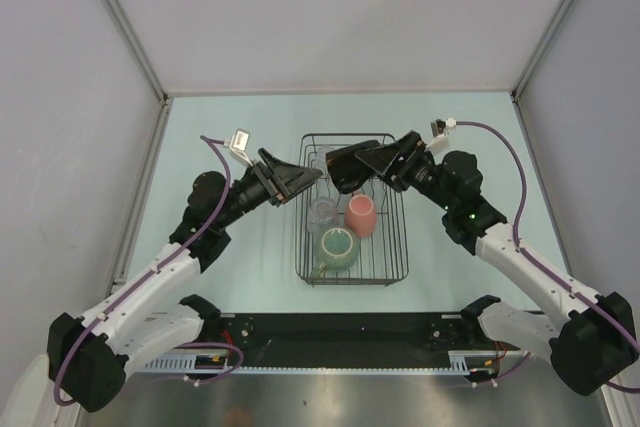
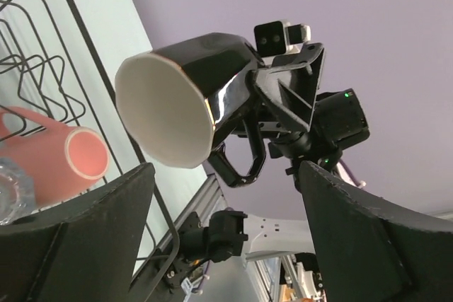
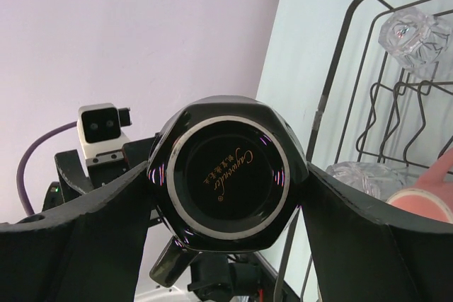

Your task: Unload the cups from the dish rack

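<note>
My right gripper (image 1: 368,163) is shut on a glossy dark cup (image 1: 345,169), held on its side above the far end of the dish rack (image 1: 300,247). The cup's base (image 3: 226,175) fills the right wrist view, pressed between both fingers. In the left wrist view its pale inside (image 2: 166,111) faces my left gripper (image 2: 223,175), which is open with nothing between its fingers, just left of the cup (image 1: 305,182). A salmon-pink cup (image 1: 361,215), a green mug (image 1: 337,248) and a clear tumbler (image 1: 321,213) lie in the rack.
The rack's black wire rim (image 2: 92,47) runs close under my left gripper. A second glass tumbler (image 3: 414,37) lies among the plate-slot wires. Grey walls enclose the pale table (image 1: 220,127) on three sides. The arms' base rail (image 1: 340,332) lies along the near edge.
</note>
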Controlling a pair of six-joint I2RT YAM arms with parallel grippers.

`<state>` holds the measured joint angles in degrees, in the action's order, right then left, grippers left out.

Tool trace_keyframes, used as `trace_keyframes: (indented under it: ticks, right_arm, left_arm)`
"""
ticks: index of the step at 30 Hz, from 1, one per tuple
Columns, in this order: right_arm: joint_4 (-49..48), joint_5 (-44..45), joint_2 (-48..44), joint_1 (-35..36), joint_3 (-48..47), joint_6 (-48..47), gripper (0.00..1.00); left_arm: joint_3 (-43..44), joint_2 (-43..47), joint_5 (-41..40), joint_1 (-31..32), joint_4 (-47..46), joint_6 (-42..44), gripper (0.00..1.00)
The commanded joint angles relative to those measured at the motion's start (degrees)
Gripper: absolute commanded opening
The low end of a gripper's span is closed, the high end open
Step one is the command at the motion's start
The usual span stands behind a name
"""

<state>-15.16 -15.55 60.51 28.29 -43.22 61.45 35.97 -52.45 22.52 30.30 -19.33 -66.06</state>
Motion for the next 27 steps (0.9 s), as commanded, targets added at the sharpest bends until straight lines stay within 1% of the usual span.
trace_keyframes:
  ticks: [1, 2, 4, 8, 13, 18, 19, 21, 22, 24, 25, 27]
  right_arm:
    - [-9.98, -2.91, -0.75, 0.53, -0.64, 2.18, 0.00]
    - [-10.07, -2.99, -0.48, 0.88, -0.55, 2.10, 0.00]
    - [-10.07, -2.91, 0.13, 2.20, -0.64, 1.66, 0.00]
    - [-11.03, -2.73, 1.19, 4.31, -0.81, 0.78, 0.00]
    - [-12.00, -2.99, 2.68, 6.16, -1.42, 0.51, 0.00]
    - [-12.26, -2.55, 3.65, 7.21, -1.43, 0.16, 0.00]
    - [-12.61, -2.64, 3.74, 7.21, -1.43, 0.33, 0.00]
    - [-12.79, -2.73, 4.26, 7.48, -1.51, 0.42, 0.00]
    - [-12.79, -2.64, 4.26, 7.56, -1.60, 0.34, 0.00]
    - [-12.79, -2.38, 4.27, 7.65, -1.51, 0.25, 0.00]
    - [-12.70, -2.29, 4.26, 7.74, -1.51, 0.16, 0.00]
    - [-12.53, -2.38, 4.35, 7.92, -1.43, -0.01, 0.00]
  left_arm:
    - [1.38, -2.04, 2.17, -0.42, -6.33, -1.88, 0.86]
    - [1.82, -3.00, 2.96, -0.42, -6.77, -1.96, 0.84]
    - [3.22, -4.24, 4.71, -0.33, -7.12, -1.88, 0.81]
    - [3.67, -5.91, 4.81, -0.33, -8.00, -2.05, 0.73]
    - [4.02, -6.88, 5.25, -0.33, -8.44, -1.88, 0.69]
    - [4.29, -7.49, 5.69, -0.33, -8.70, -1.88, 0.55]
    - [4.20, -7.50, 5.69, -0.33, -8.88, -1.88, 0.48]
    - [4.11, -7.58, 5.69, -0.33, -8.97, -1.79, 0.40]
    - [4.11, -7.58, 5.69, -0.33, -8.97, -1.88, 0.28]
    - [4.11, -7.85, 6.04, -0.33, -8.97, -1.88, 0.12]
    - [4.20, -8.20, 6.13, -0.33, -8.88, -1.96, 0.00]
    - [4.38, -8.29, 6.39, -0.33, -8.71, -1.88, 0.01]
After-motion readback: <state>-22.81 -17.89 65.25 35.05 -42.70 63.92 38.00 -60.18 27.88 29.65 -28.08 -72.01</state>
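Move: The black cup, held in the right hand with its mouth toward the left gripper, lies about 8 cm to the right of the left hand and 3 cm ahead, level. Some 24 cm under the left hand, in the rack, stand the pink cup 2 cm ahead and 11 cm right, the green cup 6 cm back and 5 cm right, and a clear glass 3 cm ahead and 1 cm right. The left fingertips are 12 cm left of the right hand and 4 cm back. The black cup is brought mouth first to the waiting left gripper: the right hand keeps its grip on the body, goes about 5 cm left and 2 cm back and swings some 10 degrees counter-clockwise. The left hand eases about 2 cm right to meet it, then its wide-open fingers close nearly shut, pinching the handle at the rim. ##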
